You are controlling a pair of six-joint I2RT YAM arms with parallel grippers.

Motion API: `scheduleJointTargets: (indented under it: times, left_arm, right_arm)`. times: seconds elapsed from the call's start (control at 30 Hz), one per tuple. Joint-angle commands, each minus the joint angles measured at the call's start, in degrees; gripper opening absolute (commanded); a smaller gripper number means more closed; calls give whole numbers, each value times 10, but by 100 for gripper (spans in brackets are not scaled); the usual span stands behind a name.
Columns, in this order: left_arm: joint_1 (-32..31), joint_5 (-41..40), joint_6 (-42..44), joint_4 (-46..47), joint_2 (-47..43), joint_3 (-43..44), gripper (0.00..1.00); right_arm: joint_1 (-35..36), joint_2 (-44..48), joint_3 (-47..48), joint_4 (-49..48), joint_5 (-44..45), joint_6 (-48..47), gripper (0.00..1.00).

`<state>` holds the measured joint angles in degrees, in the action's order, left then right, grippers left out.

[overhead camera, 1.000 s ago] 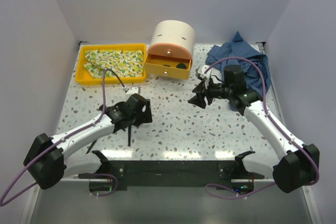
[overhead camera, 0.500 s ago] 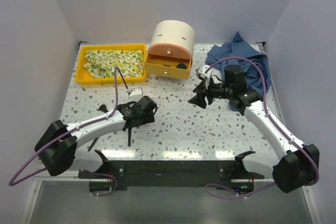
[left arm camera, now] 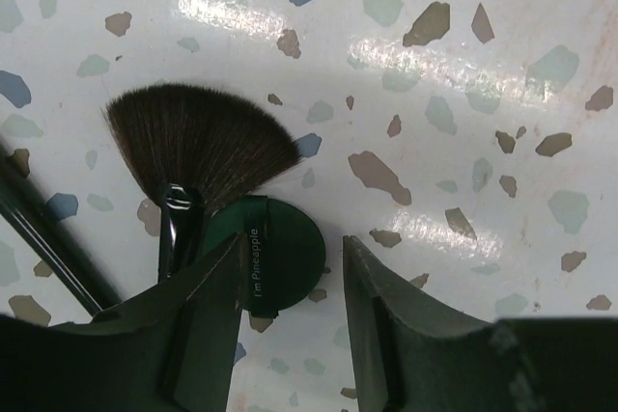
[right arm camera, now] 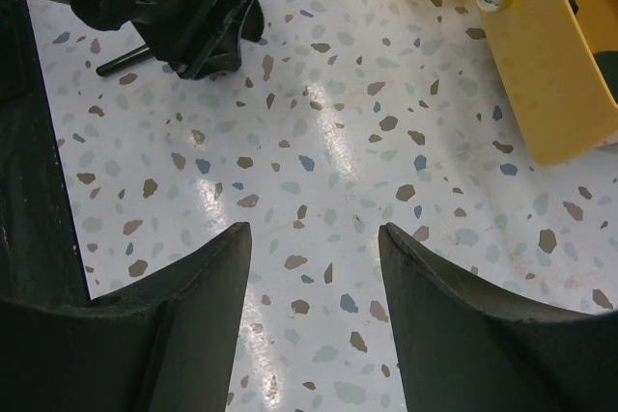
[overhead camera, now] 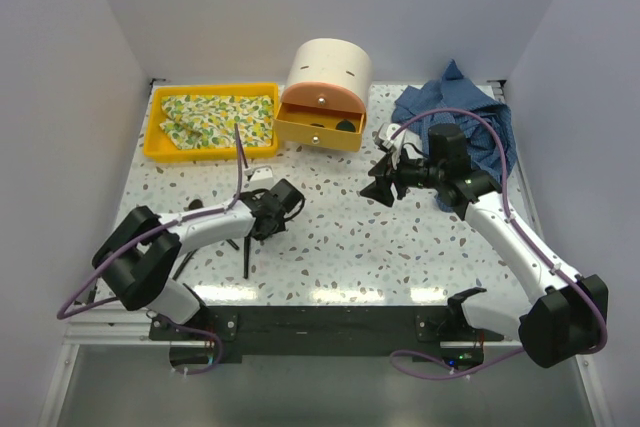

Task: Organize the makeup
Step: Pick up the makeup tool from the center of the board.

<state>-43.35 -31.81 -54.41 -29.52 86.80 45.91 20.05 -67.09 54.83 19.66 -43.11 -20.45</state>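
A dark green round disc [left arm camera: 285,248] lies flat on the speckled table, touching the handle of a fan-headed brush [left arm camera: 198,142]. My left gripper [left arm camera: 293,262] is low over the disc with a finger on each side. The left finger overlaps the disc's edge; a strip of table shows between the disc and the right finger. In the top view the left gripper [overhead camera: 275,209] is left of centre, with a brush handle [overhead camera: 246,255] running toward the near edge. A second thin brush [left arm camera: 39,229] lies beside it. My right gripper [overhead camera: 378,187] hovers open and empty.
A cream and orange organiser [overhead camera: 325,72] stands at the back with its yellow drawer [overhead camera: 310,132] pulled out, dark discs [overhead camera: 345,125] inside. A yellow tray [overhead camera: 158,142] holds a leaf-patterned cloth [overhead camera: 215,119]. A blue cloth [overhead camera: 470,112] lies at the back right.
My left arm has stretched further toward the table's middle and dropped low, and its jaws have narrowed around the green disc. The right arm has stayed still.
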Motion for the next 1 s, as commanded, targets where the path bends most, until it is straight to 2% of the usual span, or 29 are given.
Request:
scheduleJointTargets:
  times: [0.0, 0.3, 0.47, 0.6, 0.7, 0.83, 0.97]
  left_arm:
    - [13, 4, 9, 41, 15, -1, 48]
    - [13, 49, 22, 63, 17, -39, 26]
    - [13, 96, 75, 83, 0, -46, 1]
    - [13, 136, 116, 111, -29, -53, 0]
    - [13, 187, 161, 175, -68, -66, 0]
    - [13, 254, 219, 215, -114, -68, 0]
    - [13, 278, 256, 233, -129, -53, 0]
  right_arm:
    - [-5, 14, -2, -19, -18, -4, 60]
    - [-6, 12, 0, -18, -17, -3, 60]
    - [-9, 11, 2, -16, -17, -2, 60]
    - [-11, 11, 2, -16, -17, -1, 60]
    - [-12, 9, 2, -16, -16, -1, 60]
    - [-13, 9, 1, -17, -16, -1, 60]
    - [-15, 10, 1, -19, -16, -1, 60]
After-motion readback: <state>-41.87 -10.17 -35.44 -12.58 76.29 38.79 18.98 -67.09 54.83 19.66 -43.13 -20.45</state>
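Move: The green round makeup tool lies on the table almost between the left hand's half-open fingertips, about 1 cm to the left and 1 to 2 cm below them. The fan brush's head sits at its edge, some 3 cm ahead and 4 cm left of the hand; the open yellow drawer is about 20 cm ahead, 12 cm right and a little higher. From the right hand, the makeup tool is roughly 23 cm left, 4 cm back and 20 cm below. The left fingers close, pinch the green makeup tool and carry it about 6 cm right, lifting and turning clockwise. ##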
